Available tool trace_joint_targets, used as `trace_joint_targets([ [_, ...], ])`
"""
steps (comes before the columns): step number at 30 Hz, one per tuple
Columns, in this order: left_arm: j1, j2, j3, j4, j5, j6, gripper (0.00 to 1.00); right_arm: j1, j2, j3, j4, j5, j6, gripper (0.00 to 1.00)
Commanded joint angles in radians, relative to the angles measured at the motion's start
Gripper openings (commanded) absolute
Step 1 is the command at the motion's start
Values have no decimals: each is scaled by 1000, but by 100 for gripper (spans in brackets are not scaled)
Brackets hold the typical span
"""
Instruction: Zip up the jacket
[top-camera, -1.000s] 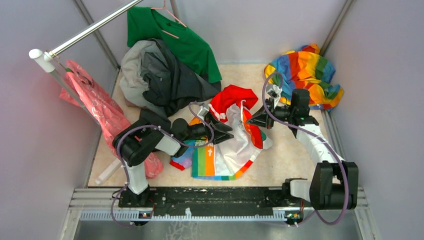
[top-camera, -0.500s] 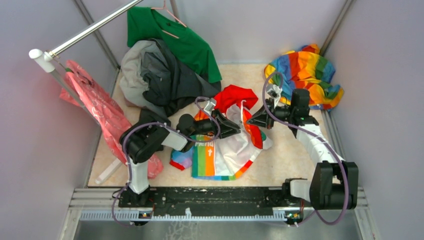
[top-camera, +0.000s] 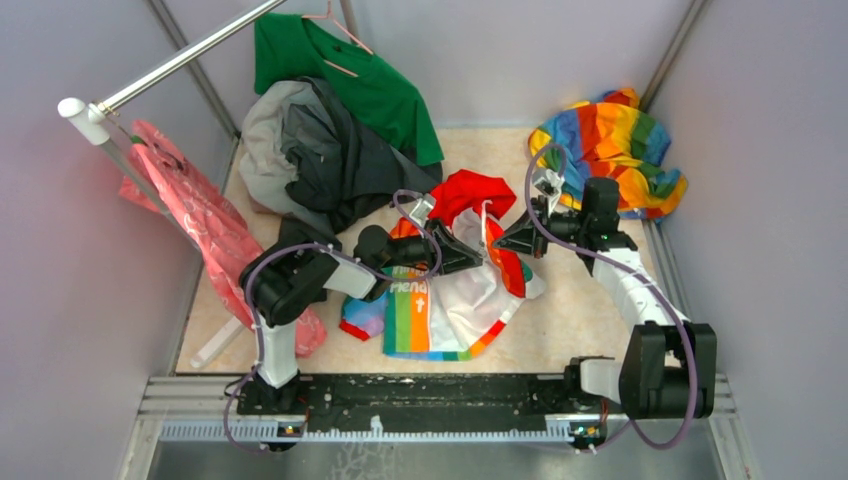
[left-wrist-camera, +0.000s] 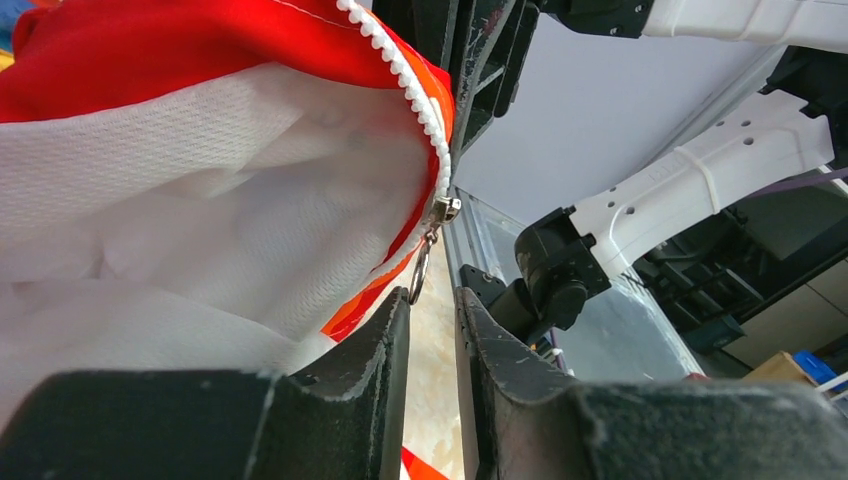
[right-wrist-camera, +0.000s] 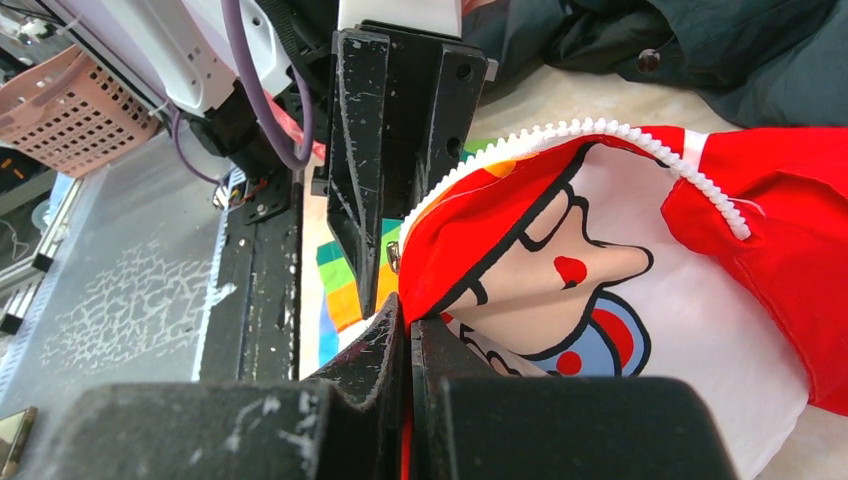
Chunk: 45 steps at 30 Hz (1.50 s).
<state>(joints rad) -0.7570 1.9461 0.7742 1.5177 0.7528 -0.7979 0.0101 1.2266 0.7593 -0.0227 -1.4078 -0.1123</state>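
Observation:
The white jacket (top-camera: 455, 295), with rainbow panels and a red hood, lies crumpled mid-floor. My right gripper (top-camera: 502, 243) is shut on its red front edge (right-wrist-camera: 440, 270), holding it lifted. The line of white zipper teeth (left-wrist-camera: 400, 70) ends at the metal slider (left-wrist-camera: 445, 208), from which a ring pull (left-wrist-camera: 420, 270) hangs. My left gripper (left-wrist-camera: 433, 295) sits just under that ring with its jaws a narrow gap apart. The ring's lower end touches the left fingertip (left-wrist-camera: 400, 310) at the mouth of the gap. In the top view the left gripper (top-camera: 472, 260) lies over the jacket, pointing at the right one.
A dark grey garment (top-camera: 330, 150) and a green shirt (top-camera: 375, 85) on a hanger are heaped at the back left. An all-rainbow cloth (top-camera: 610, 140) fills the back right corner. A pink bag (top-camera: 190, 215) hangs by the metal rail (top-camera: 170, 65). Walls close in on three sides.
The left gripper has moved right onto the jacket's zipper and its jaws have narrowed. The right gripper has stayed put, holding the edge.

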Motion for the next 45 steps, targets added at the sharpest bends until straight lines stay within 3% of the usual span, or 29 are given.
trace_joint_targets([
  [1,-2,-6,17,206,29,-23,28,-6,1,12,29,-21,-19,0],
  [20,-24,-6,70,93,3,0,30,-6,7,7,-16,-7,-65,0],
  [23,-28,-4,77,84,2,2,26,-6,5,6,-18,-4,-71,0],
  [28,-29,-1,87,62,20,13,1,-7,2,5,-23,4,-81,0],
  [34,-30,-6,65,21,18,43,0,-6,-6,5,-46,19,-114,0],
  [45,-30,4,61,-79,69,90,0,-6,8,-15,-18,53,-76,38],
])
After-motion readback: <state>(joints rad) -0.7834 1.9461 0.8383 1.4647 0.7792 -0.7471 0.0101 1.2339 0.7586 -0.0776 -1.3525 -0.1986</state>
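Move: Just off the left fingertips hangs the zipper pull, about 2 cm to the right and 2 cm above the hand, level in forward reach. The red zipper edge pinched by the right hand lies roughly 5 cm to the right of the left hand and 3 cm ahead; the red collar is some 12 cm ahead, 1 cm left and 8 cm below. From the right hand, the pull is about 3 cm left, 2 cm back and 1 cm up. Rising about 2 cm and edging just over 1 cm to the right, the left hand brings its partly open fingers up to the dangling zipper pull, shuts them on the ring, then sinks about 1 cm with it. The right hand keeps its pinch on the red zipper edge while easing down about 1 cm, then opens its fingers by roughly a third. ##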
